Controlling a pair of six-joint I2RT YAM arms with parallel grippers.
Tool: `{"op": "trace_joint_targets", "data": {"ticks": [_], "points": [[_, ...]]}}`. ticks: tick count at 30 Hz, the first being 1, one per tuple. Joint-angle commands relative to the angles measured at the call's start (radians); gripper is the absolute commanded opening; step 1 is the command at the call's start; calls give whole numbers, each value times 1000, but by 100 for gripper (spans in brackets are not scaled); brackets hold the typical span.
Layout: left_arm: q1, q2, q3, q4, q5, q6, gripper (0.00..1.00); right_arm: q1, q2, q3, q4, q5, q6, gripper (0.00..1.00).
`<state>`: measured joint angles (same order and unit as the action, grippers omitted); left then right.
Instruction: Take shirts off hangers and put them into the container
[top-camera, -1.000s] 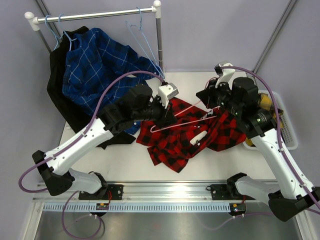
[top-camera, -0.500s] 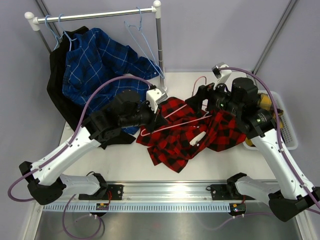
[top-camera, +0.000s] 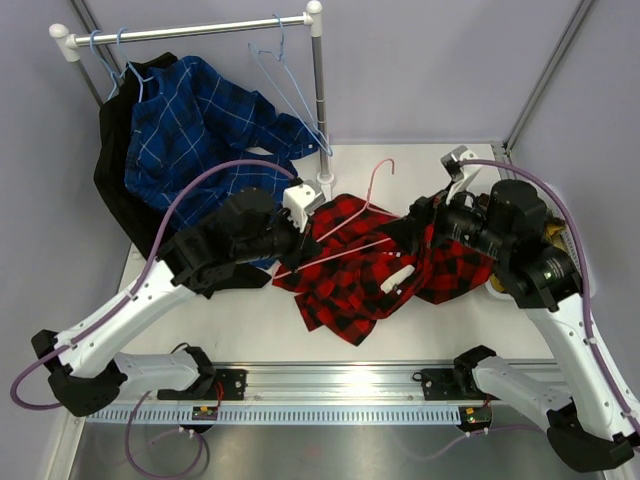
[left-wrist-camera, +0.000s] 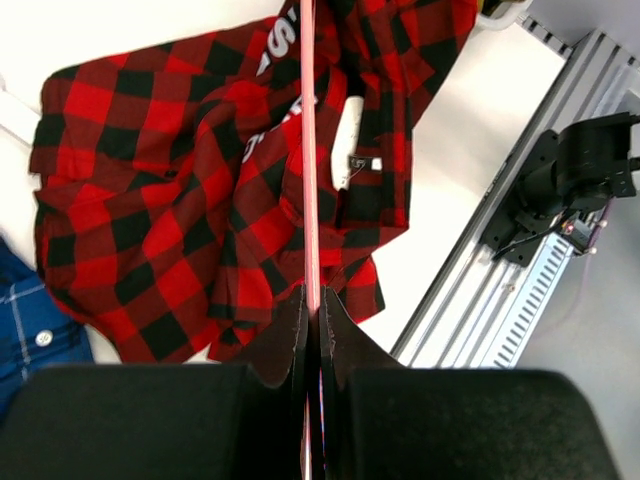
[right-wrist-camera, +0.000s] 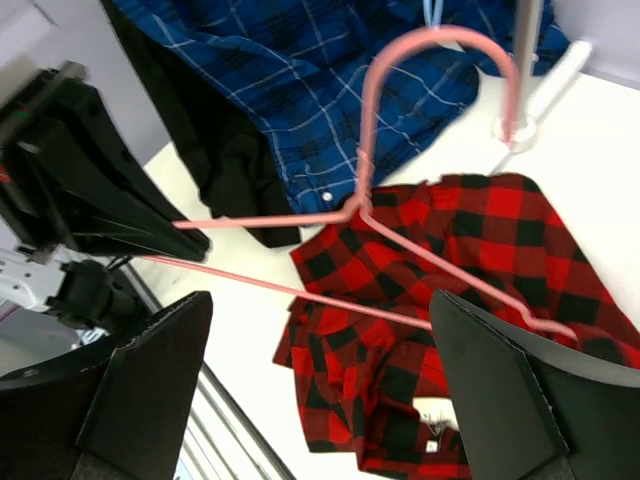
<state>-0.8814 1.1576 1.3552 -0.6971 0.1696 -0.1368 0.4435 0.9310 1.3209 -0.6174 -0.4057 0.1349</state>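
Observation:
My left gripper (left-wrist-camera: 312, 300) is shut on a shoulder wire of a pink hanger (top-camera: 350, 215), holding it tilted above the table with its hook (right-wrist-camera: 440, 35) up. The red-and-black plaid shirt (top-camera: 365, 280) lies crumpled on the table under the hanger (left-wrist-camera: 309, 150). The hanger's far end runs behind a finger of my right gripper (right-wrist-camera: 320, 300). That gripper (top-camera: 415, 228) stands wide open over the shirt (right-wrist-camera: 480, 230) with nothing in it. Most of the container (top-camera: 574, 236) is hidden behind my right arm.
A blue checked shirt (top-camera: 200, 130) and a black shirt (top-camera: 112, 175) hang from the silver rail (top-camera: 190, 30) at the back left. An empty light blue hanger (top-camera: 285, 80) hangs near the rail's right post. The arm-base rail runs along the near edge.
My right gripper has opened wide and drawn back to the right. My left gripper has pulled the pink hanger leftward, and the hook now stands free.

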Motion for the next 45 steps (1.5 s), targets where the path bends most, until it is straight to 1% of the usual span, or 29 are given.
{"op": "trace_joint_targets", "data": {"ticks": [1,2,3,4,5,7,8,12,16,17,18,19,21,23,24,25,27,28,31,33,35,37,40,45], "points": [[7,-82,-4,-60,-65,-4,0,6,-43,-51,-65,121,-1,99],[9,-94,-7,-86,-100,-6,0,6,-49,-81,-80,199,9,99],[9,-108,-20,-129,-114,-13,0,6,-54,-97,-87,234,15,99],[12,-137,-33,-145,-126,-18,0,8,-55,-130,-93,317,35,99],[13,-154,-45,-162,-154,-26,0,6,-54,-144,-96,361,46,99],[16,-183,-71,-200,-166,-52,0,6,-47,-170,-99,409,61,99],[18,-212,-76,-212,-201,-60,0,6,-47,-195,-85,448,74,99],[22,-280,-94,-278,-263,-99,0,4,-46,-236,-38,464,92,99],[25,-328,-84,-341,-336,-142,0,6,-28,-241,-15,469,95,99],[27,-335,-77,-370,-411,-156,0,6,-27,-244,-10,469,95,99],[27,-346,-73,-380,-453,-184,0,8,-29,-247,-7,470,95,99],[30,-349,-68,-381,-544,-198,0,6,-31,-255,1,476,95,99],[36,-339,-39,-378,-620,-214,0,6,-31,-262,7,476,95,99],[51,-282,25,-371,-727,-215,0,6,-31,-270,11,469,98,99],[62,-259,48,-358,-745,-207,0,4,-31,-272,11,466,101,99],[94,-213,71,-342,-740,-198,0,6,-32,-276,11,459,104,99],[142,-174,133,-270,-705,-185,0,4,-46,-281,13,447,108,99],[201,-138,149,-215,-665,-181,0,6,-58,-288,12,430,108,99],[289,-73,244,-153,-628,-149,0,6,-84,-302,2,410,106,99],[305,-10,335,-88,-625,-95,0,6,-107,-311,-5,410,106,99],[321,45,392,-26,-624,-48,0,6,-127,-325,-10,410,104,99],[343,86,477,2,-613,-18,0,6,-138,-338,-16,374,101,99],[372,171,576,42,-592,26,0,6,-153,-353,-12,369,101,99],[427,273,634,59,-601,52,0,6,-158,-345,-13,360,92,99]]}}
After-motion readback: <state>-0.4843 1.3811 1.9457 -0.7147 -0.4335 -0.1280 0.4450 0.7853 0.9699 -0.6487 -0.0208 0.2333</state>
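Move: The left hand's target is the middle of the rack rail, about 30 cm ahead, 17 cm left and 20 cm above it. The empty blue hanger hangs about 27 cm ahead of the hand and 4 cm left, 12 cm up; the blue shirt some 22 cm ahead and 17 cm left, level in height. For the right hand, the red shirt's middle is about 4 cm ahead, 2 cm right, 36 cm below, and the container 12 cm ahead, 38 cm right. Keeping its pinch on the pink hanger, the left hand draws it left, away from the right gripper and the red shirt, about 17 cm with a slight pull back, then carries it forward and up some 20 cm towards the rail, swinging counter-clockwise about 55 degrees and tipping the fingers up. The right hand, still wide open, sinks about 12 cm towards the red shirt and shifts some 6 cm right, turning clockwise. ##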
